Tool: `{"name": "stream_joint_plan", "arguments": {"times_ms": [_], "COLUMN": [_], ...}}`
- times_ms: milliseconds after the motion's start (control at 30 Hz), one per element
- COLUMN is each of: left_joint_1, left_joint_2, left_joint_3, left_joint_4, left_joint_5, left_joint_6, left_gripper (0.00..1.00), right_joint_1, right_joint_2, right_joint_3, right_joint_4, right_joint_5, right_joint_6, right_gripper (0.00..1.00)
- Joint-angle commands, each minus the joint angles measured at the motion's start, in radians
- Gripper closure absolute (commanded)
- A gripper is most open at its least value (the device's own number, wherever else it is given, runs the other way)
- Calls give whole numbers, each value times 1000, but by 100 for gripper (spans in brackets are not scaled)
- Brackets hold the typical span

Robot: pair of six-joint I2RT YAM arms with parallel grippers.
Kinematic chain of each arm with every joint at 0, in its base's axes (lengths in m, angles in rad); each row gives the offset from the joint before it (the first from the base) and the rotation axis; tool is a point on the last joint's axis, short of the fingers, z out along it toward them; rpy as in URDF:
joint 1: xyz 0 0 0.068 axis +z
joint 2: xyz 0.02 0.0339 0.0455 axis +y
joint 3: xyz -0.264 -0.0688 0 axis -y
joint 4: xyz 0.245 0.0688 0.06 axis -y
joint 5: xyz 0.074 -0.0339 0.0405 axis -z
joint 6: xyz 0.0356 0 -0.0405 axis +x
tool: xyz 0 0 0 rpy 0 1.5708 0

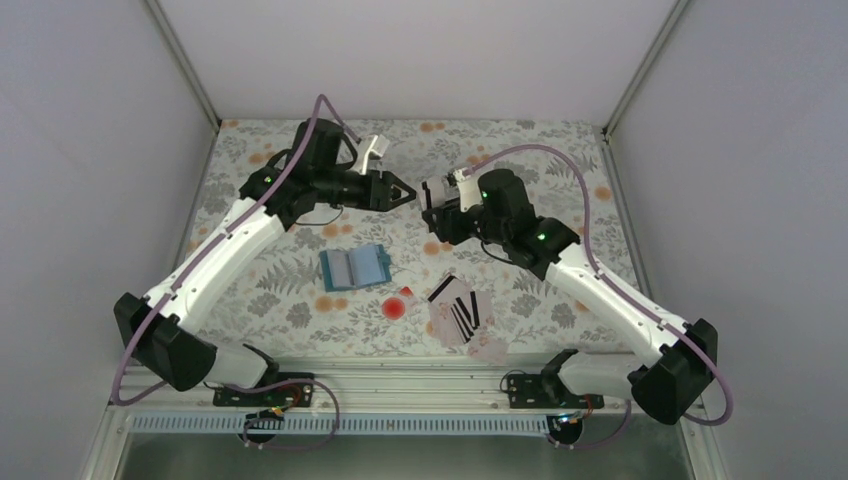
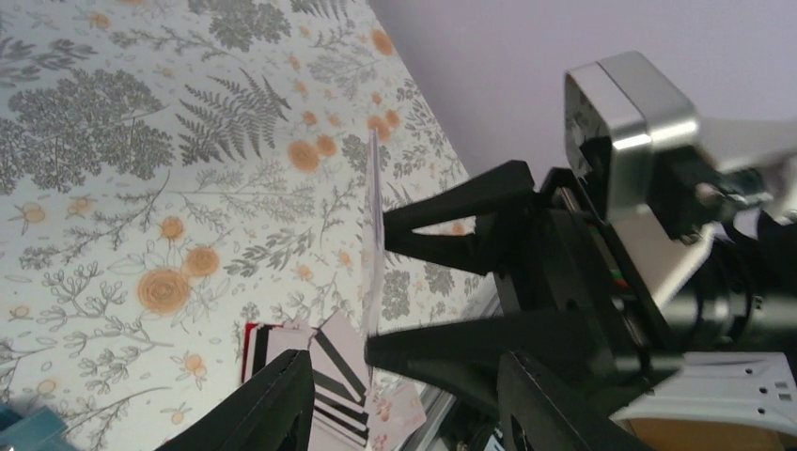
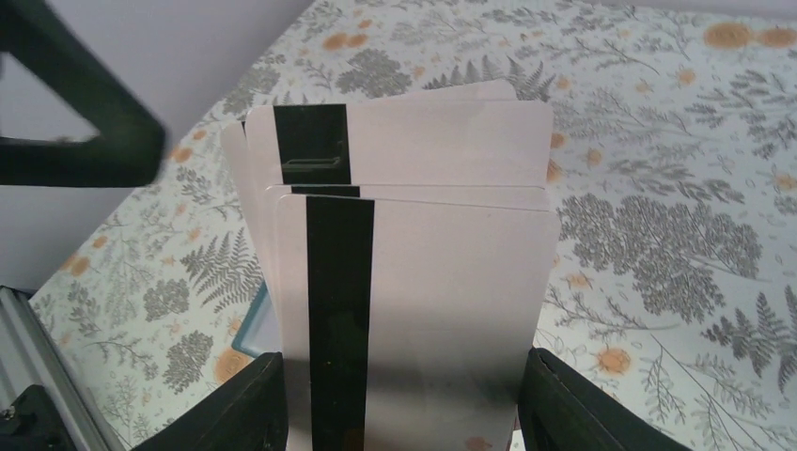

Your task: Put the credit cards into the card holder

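Observation:
My right gripper (image 3: 399, 413) is shut on a fanned stack of pale credit cards (image 3: 442, 282) with black stripes, held upright above the table. In the top view it (image 1: 432, 200) faces my left gripper (image 1: 404, 190) tip to tip at the table's middle back. The left gripper (image 2: 404, 359) is open, nothing between its fingers, and the held cards (image 2: 374, 225) stand edge-on just ahead of it. The blue card holder (image 1: 355, 267) lies open on the table, below both grippers. More credit cards (image 1: 460, 310) lie in a loose pile to its right, one red edge showing (image 2: 250, 349).
A round red spot (image 1: 397, 305) sits on the flowered tablecloth (image 1: 560, 150) between the card holder and the pile. White walls close the table at the back and sides. A metal rail (image 1: 400, 385) with the arm bases runs along the near edge.

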State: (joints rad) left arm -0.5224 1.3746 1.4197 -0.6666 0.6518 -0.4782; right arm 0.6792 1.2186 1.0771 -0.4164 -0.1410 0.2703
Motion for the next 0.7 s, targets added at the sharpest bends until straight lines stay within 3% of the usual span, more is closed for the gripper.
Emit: {"name": "stream_joint_plan", "arguments": {"times_ms": [0, 667], "left_joint_1": [-21, -55], "left_joint_2": [31, 93], "left_joint_3": [72, 147], "left_joint_4": [33, 25], "left_joint_5": [-89, -175], "left_joint_6": [-19, 3], "left_gripper": [51, 76], "right_joint_1": [16, 20], "right_joint_2": [16, 38], "right_joint_3": [65, 126], "right_joint_4": [-9, -64], "right_joint_5": [-39, -30], "right_joint_6": [-43, -57], "right_gripper": [45, 45]}}
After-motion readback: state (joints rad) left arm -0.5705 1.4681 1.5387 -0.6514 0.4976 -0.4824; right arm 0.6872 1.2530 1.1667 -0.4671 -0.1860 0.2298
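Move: The upright stack of credit cards held by the right hand has its middle about 6 cm to the left hand's right, 3 cm ahead and 3 cm below it. The open card holder lies on the table some 10 cm to the left hand's left, 3 cm back and 30 cm below. From the right hand, the stack's middle is about 3 cm up, 1 cm ahead and 1 cm left; the loose cards are roughly 10 cm back, 6 cm right and 24 cm below. Still gripping the card stack by its two side edges, the right hand lifts it about 2 cm and eases 1 cm left, then holds it up. The left hand goes some 3 cm forward and 1.5 cm right to the stack's upper near corner, its fingers narrowing from half open to about a quarter, one either side of the stack but not shut; no firm contact can be seen. ##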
